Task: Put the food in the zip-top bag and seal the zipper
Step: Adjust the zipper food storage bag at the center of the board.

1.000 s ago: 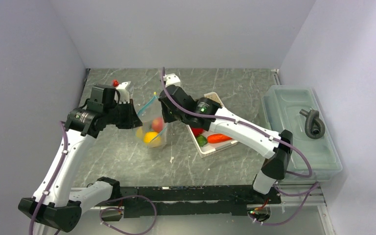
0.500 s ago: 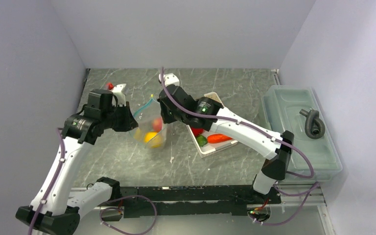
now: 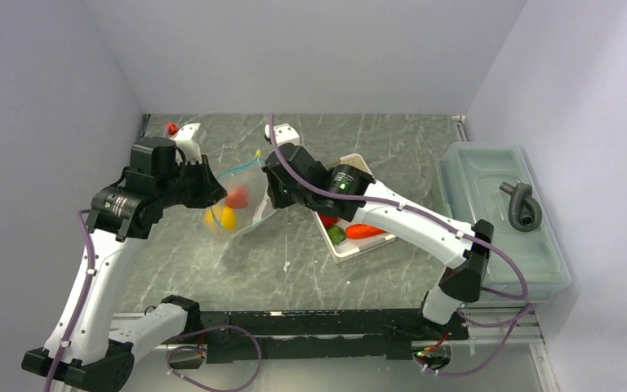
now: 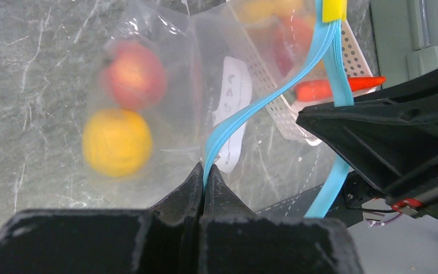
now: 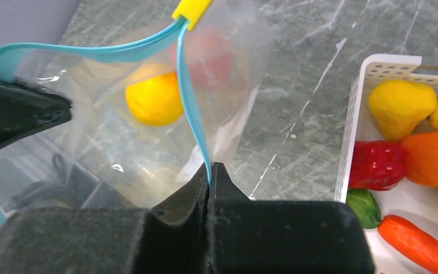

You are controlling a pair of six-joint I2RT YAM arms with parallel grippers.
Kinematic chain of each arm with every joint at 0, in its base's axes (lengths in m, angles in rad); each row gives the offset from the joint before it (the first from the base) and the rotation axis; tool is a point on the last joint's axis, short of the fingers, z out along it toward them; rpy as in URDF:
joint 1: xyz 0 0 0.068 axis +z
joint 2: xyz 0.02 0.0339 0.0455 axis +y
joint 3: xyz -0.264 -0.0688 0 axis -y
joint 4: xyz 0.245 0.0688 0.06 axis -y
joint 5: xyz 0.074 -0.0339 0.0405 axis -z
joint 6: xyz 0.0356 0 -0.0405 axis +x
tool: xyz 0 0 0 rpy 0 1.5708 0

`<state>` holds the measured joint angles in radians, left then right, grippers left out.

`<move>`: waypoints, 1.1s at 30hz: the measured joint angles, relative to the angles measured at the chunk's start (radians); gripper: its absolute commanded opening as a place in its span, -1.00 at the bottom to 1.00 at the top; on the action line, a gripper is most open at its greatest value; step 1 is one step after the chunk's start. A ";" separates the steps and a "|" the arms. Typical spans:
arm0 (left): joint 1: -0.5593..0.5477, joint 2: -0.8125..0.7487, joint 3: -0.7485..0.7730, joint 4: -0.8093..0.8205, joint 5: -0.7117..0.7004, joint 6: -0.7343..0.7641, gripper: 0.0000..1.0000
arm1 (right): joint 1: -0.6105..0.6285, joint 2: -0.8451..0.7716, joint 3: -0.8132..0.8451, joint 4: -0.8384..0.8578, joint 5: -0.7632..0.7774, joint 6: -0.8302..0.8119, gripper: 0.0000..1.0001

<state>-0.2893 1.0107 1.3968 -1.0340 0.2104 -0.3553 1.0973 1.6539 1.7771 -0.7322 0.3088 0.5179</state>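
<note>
The clear zip-top bag [image 3: 245,204] hangs stretched between my two grippers over the table's middle. My left gripper [image 3: 211,193] [image 4: 203,171] is shut on one side of the teal zipper [image 4: 245,114]. My right gripper [image 3: 271,193] [image 5: 210,168] is shut on the zipper's [image 5: 191,108] other side. A yellow slider [image 5: 191,8] sits at the far end, and the mouth gapes open between the strips. Inside the bag lie a red fruit [image 4: 134,74] and a yellow one [image 4: 117,142]. More food stays in the white basket [image 5: 351,125]: a red pepper [image 5: 379,164], a carrot [image 5: 419,248], a green piece [image 5: 364,206] and yellow pieces [image 5: 400,105].
The white perforated basket [image 3: 349,247] lies just right of the bag, partly under my right arm. A large translucent lidded bin [image 3: 498,229] with a grey hose piece [image 3: 522,204] on its lid stands at the right edge. Grey walls close in on the back and both sides.
My left gripper has pulled left and back with its side of the zipper. The bag mouth has stretched wider and the bag, with its fruit, has swung left. My right gripper has barely moved.
</note>
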 measured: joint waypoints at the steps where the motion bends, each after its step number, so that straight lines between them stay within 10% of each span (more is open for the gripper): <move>1: 0.000 -0.006 -0.002 -0.003 -0.001 0.000 -1.00 | 0.000 0.004 -0.008 -0.001 0.000 0.000 -1.00; 33: 0.000 -0.035 -0.074 -0.113 -0.166 0.055 -1.00 | -0.002 0.009 -0.255 0.086 -0.054 0.043 -1.00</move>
<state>-0.2897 0.9760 1.3224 -1.1473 0.0441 -0.3000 1.0958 1.6630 1.5219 -0.6464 0.2546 0.5610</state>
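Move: The zipper bag's rim is pinched by both hands, about 10 cm apart. The peach in the bag lies about 9 cm ahead of the left hand, level with it sideways and 13 cm below; from the right hand it is some 8 cm ahead, 11 cm left. The yellow fruit beside it is 6 cm ahead and 3 cm left of the left hand. The yellow slider sits about 8 cm ahead and 4 cm left of the right hand, at its height; the basket 15 cm ahead, 17 cm right. The loaded bag, still pinched at both ends of its zipper mouth, is let down towards the board: the right hand sinks about 9 cm, mostly late, its fingertips tipping further down, while the left sinks some 4 cm, then draws away leftwards nearly as far, rolling its left side up about 10 degrees. Both keep their fingers shut. ##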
